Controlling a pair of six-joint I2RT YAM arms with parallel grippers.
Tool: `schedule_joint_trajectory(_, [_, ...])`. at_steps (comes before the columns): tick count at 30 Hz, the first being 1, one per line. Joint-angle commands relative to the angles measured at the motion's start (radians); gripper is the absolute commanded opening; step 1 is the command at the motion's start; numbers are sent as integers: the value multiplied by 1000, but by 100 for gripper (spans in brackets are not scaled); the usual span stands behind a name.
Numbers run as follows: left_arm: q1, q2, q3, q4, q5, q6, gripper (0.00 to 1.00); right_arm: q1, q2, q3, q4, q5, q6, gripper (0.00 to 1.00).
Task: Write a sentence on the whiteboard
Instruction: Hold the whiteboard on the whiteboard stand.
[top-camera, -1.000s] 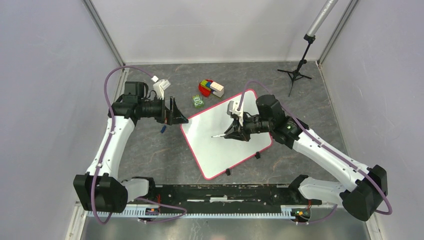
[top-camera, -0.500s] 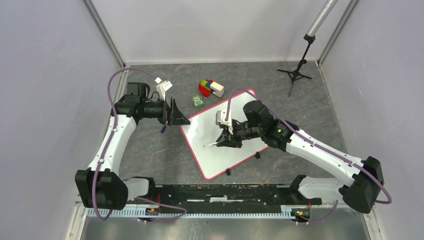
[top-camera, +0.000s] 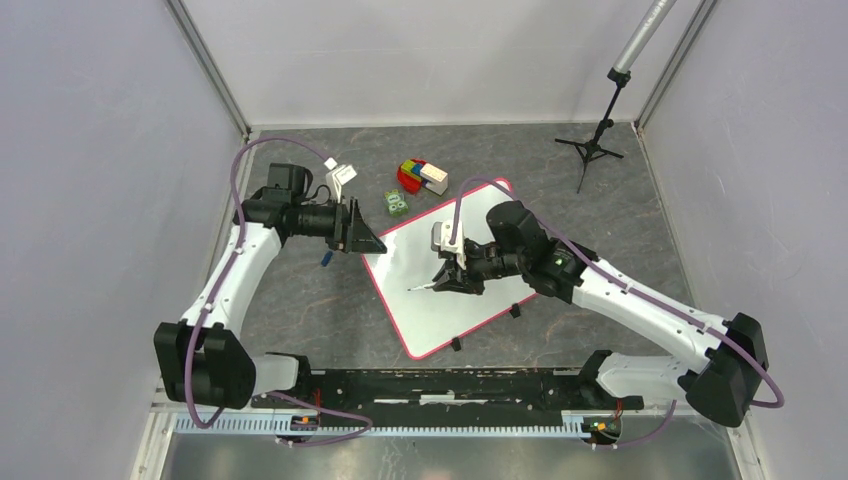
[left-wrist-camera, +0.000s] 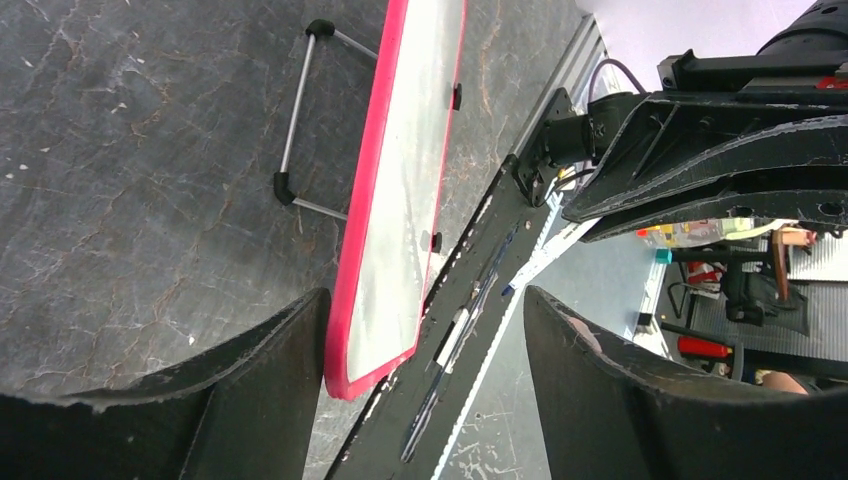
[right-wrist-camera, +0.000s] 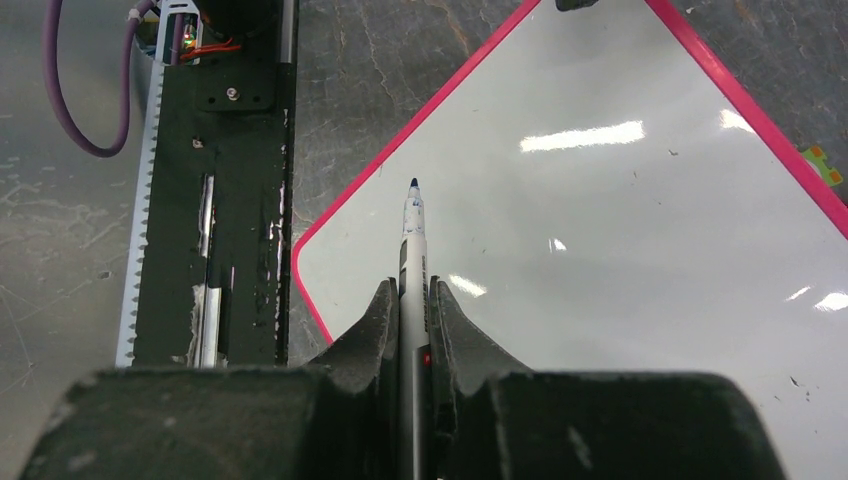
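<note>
The whiteboard (top-camera: 470, 255) lies tilted on the dark table, white with a pink-red rim. Its face is blank; no sentence shows on it. My right gripper (top-camera: 452, 278) hovers over the board's middle, shut on a white marker (right-wrist-camera: 412, 245). The marker's blue tip (right-wrist-camera: 413, 185) points toward the board's near-left rim, and I cannot tell whether it touches the surface. My left gripper (top-camera: 366, 240) is open at the board's left corner. In the left wrist view the pink rim (left-wrist-camera: 360, 250) runs between the spread fingers (left-wrist-camera: 270, 390), close beside the left one.
A stack of coloured blocks (top-camera: 421, 176) and a small green packet (top-camera: 396, 203) lie behind the board. A small blue object (top-camera: 327, 259) sits under the left arm. A tripod stand (top-camera: 592, 148) is at the back right. The black rail (top-camera: 450, 385) runs along the near edge.
My right gripper carried the marker down-left across the board, then held still. My left arm shifted slightly toward the board's corner and its jaws narrowed somewhat.
</note>
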Motion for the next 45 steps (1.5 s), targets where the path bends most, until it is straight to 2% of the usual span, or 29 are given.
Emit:
schedule_joint_trajectory(1, [-15,23,29,31,40,28,75,7,-30,-3,38,-4,-12,0])
schedule_joint_trajectory(11, [-45,46,53,4,54,59,69,6,-40,-5,8,-24,-37,0])
schedule_joint_trajectory(23, [-54,63,68,2,74,67,62,6,-29,27,-1,37,-40,0])
schedule_joint_trajectory(28, [-56,63,62,2,70,66,53,17,13,90,28,60,-9,0])
schedule_joint_trajectory(36, [-56,62,71,-4,62,70,31,57,91,187,65,118,18,0])
schedule_joint_trajectory(45, [-53,66,86,-31,-21,109,15,63,140,246,61,141,1,0])
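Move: The whiteboard's upper left corner already stands between the left hand's open fingers, about 1 cm ahead, 1 cm right and 1 cm below the hand point, nearer the far finger. From that hand, the green owl block is roughly 14 cm ahead, 3 cm right; the blue marker cap is some 14 cm left, about level, both about 17 cm lower. From the right hand, holding the marker, that corner is about 8 cm ahead, 14 cm left, 2 cm lower. The whiteboard's upper left corner is taken by the left hand, which eases just over 1 cm right and slightly down, then stays while its fingers close from wide open to nearly shut, one pad on each side of the red rim. The right hand keeps its marker and nearly waits, then goes about 6 cm left, up and forward towards that corner. ##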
